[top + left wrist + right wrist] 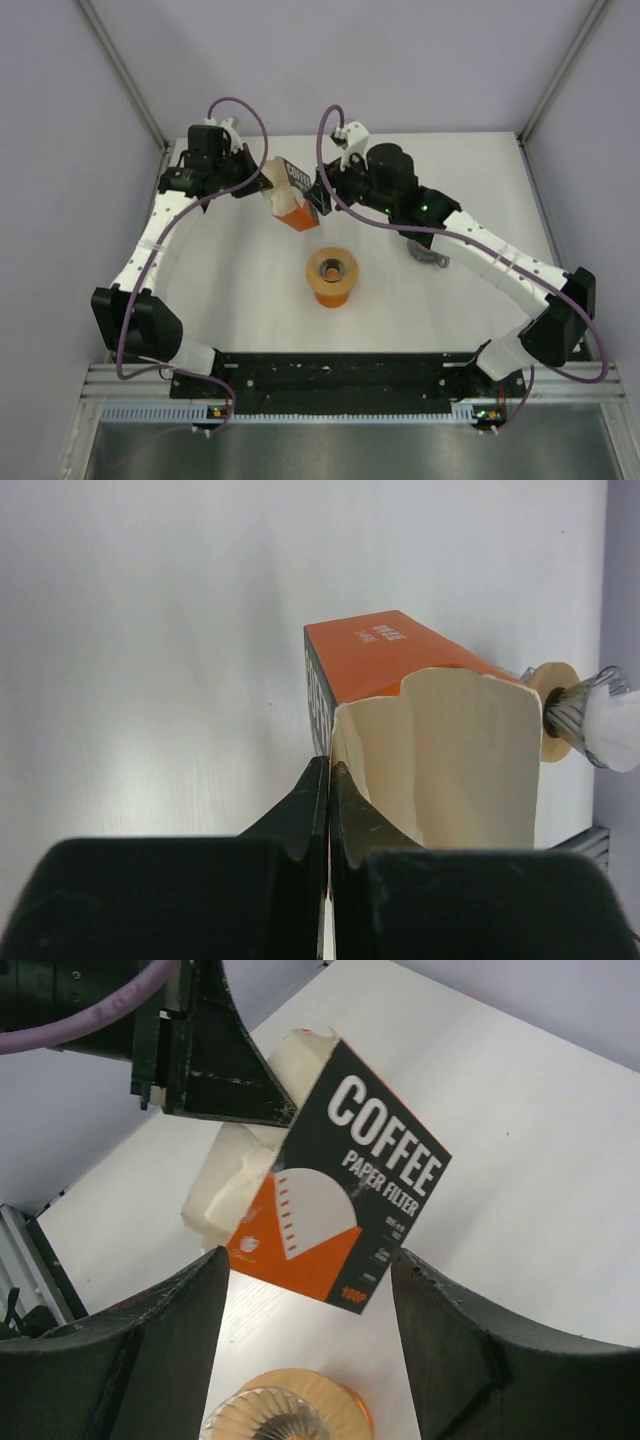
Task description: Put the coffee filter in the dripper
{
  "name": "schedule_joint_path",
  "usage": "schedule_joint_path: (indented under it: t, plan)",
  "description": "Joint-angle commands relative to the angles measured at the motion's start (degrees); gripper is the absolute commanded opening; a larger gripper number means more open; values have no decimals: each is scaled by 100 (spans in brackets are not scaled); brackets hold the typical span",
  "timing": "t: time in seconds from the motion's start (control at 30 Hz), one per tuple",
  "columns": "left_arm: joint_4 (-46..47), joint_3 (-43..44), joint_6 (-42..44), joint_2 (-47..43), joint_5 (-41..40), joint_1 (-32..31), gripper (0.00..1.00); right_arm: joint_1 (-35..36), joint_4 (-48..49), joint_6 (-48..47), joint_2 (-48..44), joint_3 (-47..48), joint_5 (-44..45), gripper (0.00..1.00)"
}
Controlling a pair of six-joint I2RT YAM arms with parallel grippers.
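Observation:
An orange and black carton (293, 197) marked COFFEE PAPER FILTER hangs above the table at the back centre. My left gripper (266, 186) is shut on one side wall of it (328, 772). Cream paper (450, 760) fills its open mouth and sticks out at one end (222, 1188). No separate coffee filter shows. My right gripper (323, 196) stands open just short of the carton's printed face (345, 1195), its fingers (190, 1310) holding nothing. The dripper (332, 276), orange with a tan ring, stands upright on the table nearer the arms, below the right gripper (290, 1410).
The white table (230, 290) is walled on the left, right and back. The tan ring (553, 712) peeks out beside the carton in the left wrist view. A small grey object (432, 258) lies under the right arm. The black base rail (330, 372) runs along the near edge.

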Motion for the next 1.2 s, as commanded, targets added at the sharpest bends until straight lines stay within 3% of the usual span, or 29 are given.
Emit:
schedule_joint_path:
  t: [0.0, 0.47, 0.53, 0.77, 0.9, 0.93, 1.03, 1.17]
  plan:
    - [203, 92, -584, -116, 314, -79, 0, 497, -199, -320, 122, 713, 957, 67]
    - [300, 13, -531, -134, 349, -79, 0, 787, -982, -504, 1476, 1892, 1722, 63]
    - [300, 4, -531, -117, 358, -79, 0, 822, -1140, -592, 1573, 1945, 1941, 55]
    - [352, -13, -110, -90, 367, -79, 0, 823, -1281, -847, 1547, 1831, 2241, 4]
    - [379, -110, 627, -116, 779, -79, 0, 823, -1237, -1575, 1477, 1612, 2127, 0]
    - [309, -119, 820, -125, 849, -79, 5, 831, -1185, -1760, 1424, 1524, 2101, 0]
    - [46, -119, 1409, -178, 798, -79, 43, 823, -843, -2349, 1179, 1130, 1943, 0]
    - [-174, 65, 2078, -371, 657, -79, 58, 823, 158, -3201, 652, 347, 1618, 0]
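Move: The coffee filter box hangs from the shut left fingers, its middle about 5 cm to that hand's right, level fore and aft, and 4 cm below. From the open right gripper it lies some 6 cm left, 3 cm ahead and 8 cm below. The carafe with the empty dripper stands about 12 cm back from the right gripper, 2 cm to its right and 20 cm below; the grey mug is roughly 23 cm to its right, 4 cm back and 22 cm below. Bring the open right gripper left to the box, rising slightly, then down and forward about 6 cm, and pinch the upper rim of the COFFEE face. Keep the left hand nearly still, its fingers shut on the rim until the right ones have closed, then open them to let go while the right hand sinks some 3 cm more and rolls its left side down, to about 30 degrees in all. ##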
